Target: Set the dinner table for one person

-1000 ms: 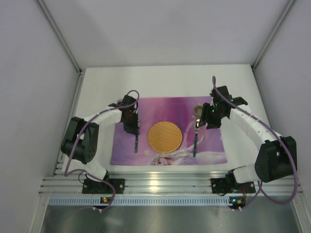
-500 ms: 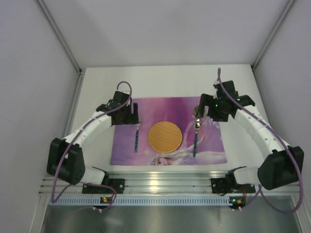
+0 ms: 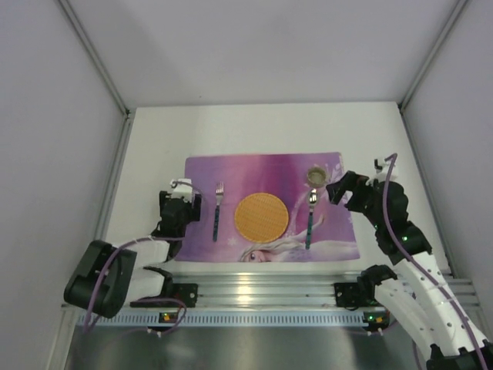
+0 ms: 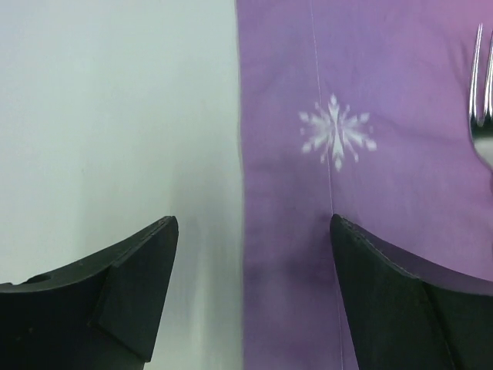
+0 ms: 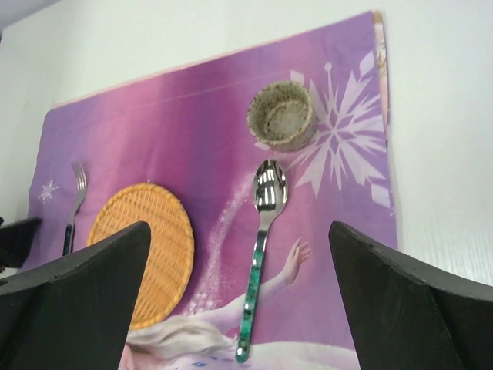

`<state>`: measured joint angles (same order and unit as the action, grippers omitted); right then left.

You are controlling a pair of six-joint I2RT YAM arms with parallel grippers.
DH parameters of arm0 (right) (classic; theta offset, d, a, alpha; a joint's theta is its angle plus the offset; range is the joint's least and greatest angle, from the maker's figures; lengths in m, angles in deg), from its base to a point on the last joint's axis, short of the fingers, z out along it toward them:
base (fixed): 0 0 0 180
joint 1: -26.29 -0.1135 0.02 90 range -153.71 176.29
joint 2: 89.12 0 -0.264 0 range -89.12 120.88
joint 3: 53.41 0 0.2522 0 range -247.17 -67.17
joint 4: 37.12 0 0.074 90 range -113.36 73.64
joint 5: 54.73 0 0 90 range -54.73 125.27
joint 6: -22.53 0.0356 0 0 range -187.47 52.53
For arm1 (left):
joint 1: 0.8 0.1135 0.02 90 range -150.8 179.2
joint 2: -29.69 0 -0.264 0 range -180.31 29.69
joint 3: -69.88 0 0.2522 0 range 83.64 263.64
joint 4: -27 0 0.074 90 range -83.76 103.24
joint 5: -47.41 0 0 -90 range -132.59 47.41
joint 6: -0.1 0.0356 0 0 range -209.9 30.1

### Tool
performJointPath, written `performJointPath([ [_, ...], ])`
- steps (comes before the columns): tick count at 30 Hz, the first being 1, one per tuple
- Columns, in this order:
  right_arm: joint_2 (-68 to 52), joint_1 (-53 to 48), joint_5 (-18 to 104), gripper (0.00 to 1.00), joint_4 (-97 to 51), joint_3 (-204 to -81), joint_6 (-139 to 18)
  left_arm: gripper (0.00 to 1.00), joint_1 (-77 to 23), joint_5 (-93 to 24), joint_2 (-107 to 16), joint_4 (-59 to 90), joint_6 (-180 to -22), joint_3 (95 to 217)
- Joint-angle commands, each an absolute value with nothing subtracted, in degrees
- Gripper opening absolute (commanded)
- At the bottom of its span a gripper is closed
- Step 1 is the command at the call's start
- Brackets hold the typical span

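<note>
On the white dinner table point(image 3: 262, 127) lies a purple placemat point(image 3: 262, 166). A round woven orange plate point(image 3: 261, 216) sits at the mat's middle. A fork point(image 3: 218, 212) lies left of it and a green-handled spoon point(image 3: 310, 220) right of it. A small speckled cup point(image 3: 316, 176) stands above the spoon. My left gripper point(image 3: 183, 206) hangs open and empty over the mat's left edge point(image 4: 243, 154), with the fork's tines point(image 4: 481, 92) to its right. My right gripper point(image 3: 339, 191) is open and empty, raised near the mat's right side, looking down on the spoon point(image 5: 269, 189), cup point(image 5: 281, 116) and plate point(image 5: 146, 247).
White walls with metal posts close in the table on the left, right and back. An aluminium rail point(image 3: 254, 291) carrying both arm bases runs along the near edge. Bare white tabletop point(image 4: 115, 116) lies left of the placemat and beyond it.
Both grippers have opened and moved outward to the sides, away from the fork and spoon. The fork and spoon now lie free on the placemat.
</note>
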<state>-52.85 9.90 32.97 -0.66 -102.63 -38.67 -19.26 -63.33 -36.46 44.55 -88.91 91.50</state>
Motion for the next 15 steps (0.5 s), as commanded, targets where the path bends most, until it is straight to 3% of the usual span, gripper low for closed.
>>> performJointPath([
  [1,-56.3,9.5,30.5,1.0,-10.8,-101.5,-43.7,0.84,-16.9,-62.6,-43.2,68.1,-83.8,95.3],
  [3,-56.7,9.4,31.1,1.0,-10.7,-101.6,-47.4,0.84,-14.9,-62.4,-49.4,64.7,-85.1,101.1],
  [5,-56.6,9.5,33.0,1.0,-10.6,-102.2,-50.6,0.72,-7.4,-52.6,-54.7,56.8,-91.5,108.6],
  [7,-56.1,9.4,34.5,1.0,-10.0,-102.7,-51.8,0.53,0.4,-43.7,-60.6,53.6,-94.9,113.2],
  [9,-55.9,9.5,35.0,1.0,-9.6,-103.1,-52.9,0.54,3.3,-36.8,-63.6,56.6,-94.9,114.7],
  [11,-56.2,9.4,35.0,1.0,-9.5,-102.9,-53.5,0.53,3.4,-36.1,-61.8,54.1,-95.0,114.6],
  [15,-57.4,9.5,36.9,1.0,-10.0,-101.8,-54.3,0.6,3.1,-36.2,-58.6,66.6,-94.4,105.9],
])
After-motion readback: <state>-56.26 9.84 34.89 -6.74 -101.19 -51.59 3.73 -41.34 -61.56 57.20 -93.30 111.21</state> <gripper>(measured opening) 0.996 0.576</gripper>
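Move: The fork, already laid, has its middle about 12 cm to the empty left hand's right, 4 cm back and 2 cm lower; the round woven plate is roughly 26 cm right and 6 cm back. From the raised, open right hand, the fork is some 39 cm left, 3 cm back and 17 cm below, the spoon about 10 cm left and 3 cm back, the cup 8 cm left and 9 cm ahead, both far below. Left hand swings about 12 cm forward and 6 left, away from the fork, part-closing empty; right lifts 2 cm. ##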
